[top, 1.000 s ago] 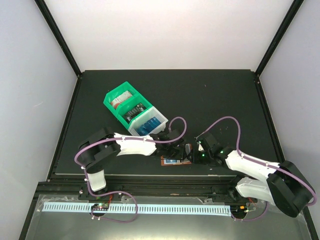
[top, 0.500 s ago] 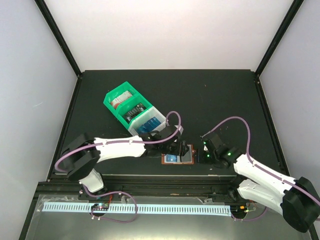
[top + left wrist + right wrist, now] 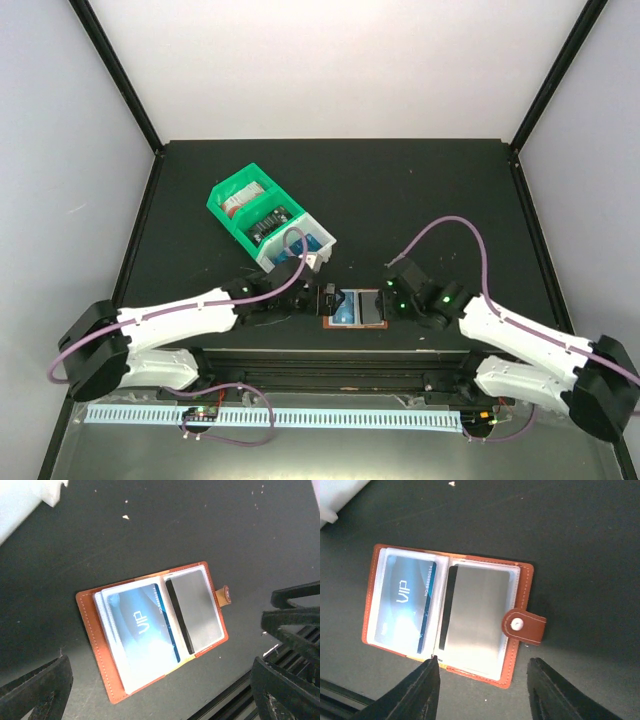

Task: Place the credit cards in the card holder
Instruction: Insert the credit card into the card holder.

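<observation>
The brown card holder [image 3: 352, 326] lies open and flat near the table's front edge. A blue credit card [image 3: 137, 625] marked VIP sits in its left clear pocket. A silver-grey card with a black stripe [image 3: 475, 615] sits in the right pocket, beside the snap tab [image 3: 525, 625]. My left gripper [image 3: 320, 297] stands wide open just left of the holder, holding nothing; its fingers [image 3: 35, 690] frame the holder from below in the left wrist view. My right gripper [image 3: 485, 680] is open at the holder's right half, and one fingertip [image 3: 433, 661] hovers above its lower edge.
A green bin [image 3: 245, 205] and an adjoining white bin [image 3: 300, 245] holding blue items stand behind and to the left of the holder. The table's front rail [image 3: 330, 355] runs just below the holder.
My left gripper has drawn back to the left off the holder and opened wide. My right gripper has risen above the holder's right side and opened further. The holder now lies uncovered.
</observation>
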Robot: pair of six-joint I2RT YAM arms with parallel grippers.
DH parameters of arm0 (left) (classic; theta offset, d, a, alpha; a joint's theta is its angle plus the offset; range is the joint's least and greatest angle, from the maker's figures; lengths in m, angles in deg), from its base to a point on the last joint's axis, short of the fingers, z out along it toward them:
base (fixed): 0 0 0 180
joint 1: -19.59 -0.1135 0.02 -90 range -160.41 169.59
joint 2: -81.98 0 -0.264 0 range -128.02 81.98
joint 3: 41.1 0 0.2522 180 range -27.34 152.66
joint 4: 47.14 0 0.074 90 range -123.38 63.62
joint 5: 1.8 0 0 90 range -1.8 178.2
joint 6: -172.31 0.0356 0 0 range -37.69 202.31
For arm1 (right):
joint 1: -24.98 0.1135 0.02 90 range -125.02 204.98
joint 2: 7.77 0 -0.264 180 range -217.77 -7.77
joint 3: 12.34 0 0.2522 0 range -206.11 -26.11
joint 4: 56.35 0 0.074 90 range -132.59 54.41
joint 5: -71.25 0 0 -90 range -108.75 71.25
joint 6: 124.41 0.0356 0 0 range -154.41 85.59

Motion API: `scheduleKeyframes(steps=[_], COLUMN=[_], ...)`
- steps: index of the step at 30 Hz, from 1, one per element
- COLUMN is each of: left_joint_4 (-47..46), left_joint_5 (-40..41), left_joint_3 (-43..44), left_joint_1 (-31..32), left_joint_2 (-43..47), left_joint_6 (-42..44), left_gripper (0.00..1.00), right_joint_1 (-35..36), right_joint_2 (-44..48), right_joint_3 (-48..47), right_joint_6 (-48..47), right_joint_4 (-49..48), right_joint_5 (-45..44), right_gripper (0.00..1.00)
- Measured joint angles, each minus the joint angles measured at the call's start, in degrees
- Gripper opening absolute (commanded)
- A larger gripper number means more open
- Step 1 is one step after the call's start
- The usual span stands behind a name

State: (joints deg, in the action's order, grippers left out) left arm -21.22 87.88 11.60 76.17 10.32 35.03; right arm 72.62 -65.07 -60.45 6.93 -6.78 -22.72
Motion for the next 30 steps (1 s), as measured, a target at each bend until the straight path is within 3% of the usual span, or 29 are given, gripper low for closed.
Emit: scheduleKeyframes(steps=[5, 10, 16, 20, 25, 30], left_joint_4=[-0.17, -1.29, -5.49, -7.78, -12.17, -15.13], left_joint_5=[0.20, -0.85, -4.94, -8.00, -11.93, -14.25], left_joint_3=[-2.71, -7.45, -15.04, -16.33, -16.31, -16.31], left_joint_1=[-1.05, -2.40, -4.79, -5.49, -5.57, -5.57], left_joint_2=[5.55, 9.88, 11.65, 10.56, 6.71, 4.35], left_joint_6=[1.36, 2.36, 1.03, 0.15, -0.20, -0.48], left_gripper=[0.99, 0.98, 0.80, 0.69, 0.63, 0.57], right_joint_1=[7.72, 12.15, 13.55, 13.77, 13.77, 13.77], right_joint_2=[-8.13, -16.76, -23.30, -24.63, -26.03, -27.74], right_joint_3=[-5.05, -9.29, -9.64, -9.38, -8.79, -8.70], right_joint_6=[1.73, 3.80, 6.84, 8.33, 8.74, 9.07], right_joint_4=[1.14, 0.28, -1.64, -2.99, -5.64, -7.54], right_joint_5=[-4.37, -5.90, -5.84, -5.53, -3.96, -3.02], right_gripper=[0.52, 0.41, 0.27, 0.25, 0.24, 0.15])
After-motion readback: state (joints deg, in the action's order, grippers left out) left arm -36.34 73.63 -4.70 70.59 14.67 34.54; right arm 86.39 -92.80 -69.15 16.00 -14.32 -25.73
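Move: The blue VIP card in the holder's left-hand sleeve is the right hand's mark, some 10 cm to its left, about 1 cm ahead and 7 cm below. The grey page is about 3 cm left of that hand and 1 cm ahead; the white bin stands 14 cm farther out than the card and 9 cm to its left. From the left hand, the VIP card is level fore and aft, roughly 2 cm right and 9 cm below. Leftward across the grey page the right hand sweeps about 7.5 cm, then sinks some 6 cm as its half-open fingers draw nearly together, bringing the tips onto the sleeve at the VIP card's near right corner. The left hand clears off leftward about 4.5 cm, then drops and draws back, easing right again beside the holder's near left corner while its wide fingers partly close. ##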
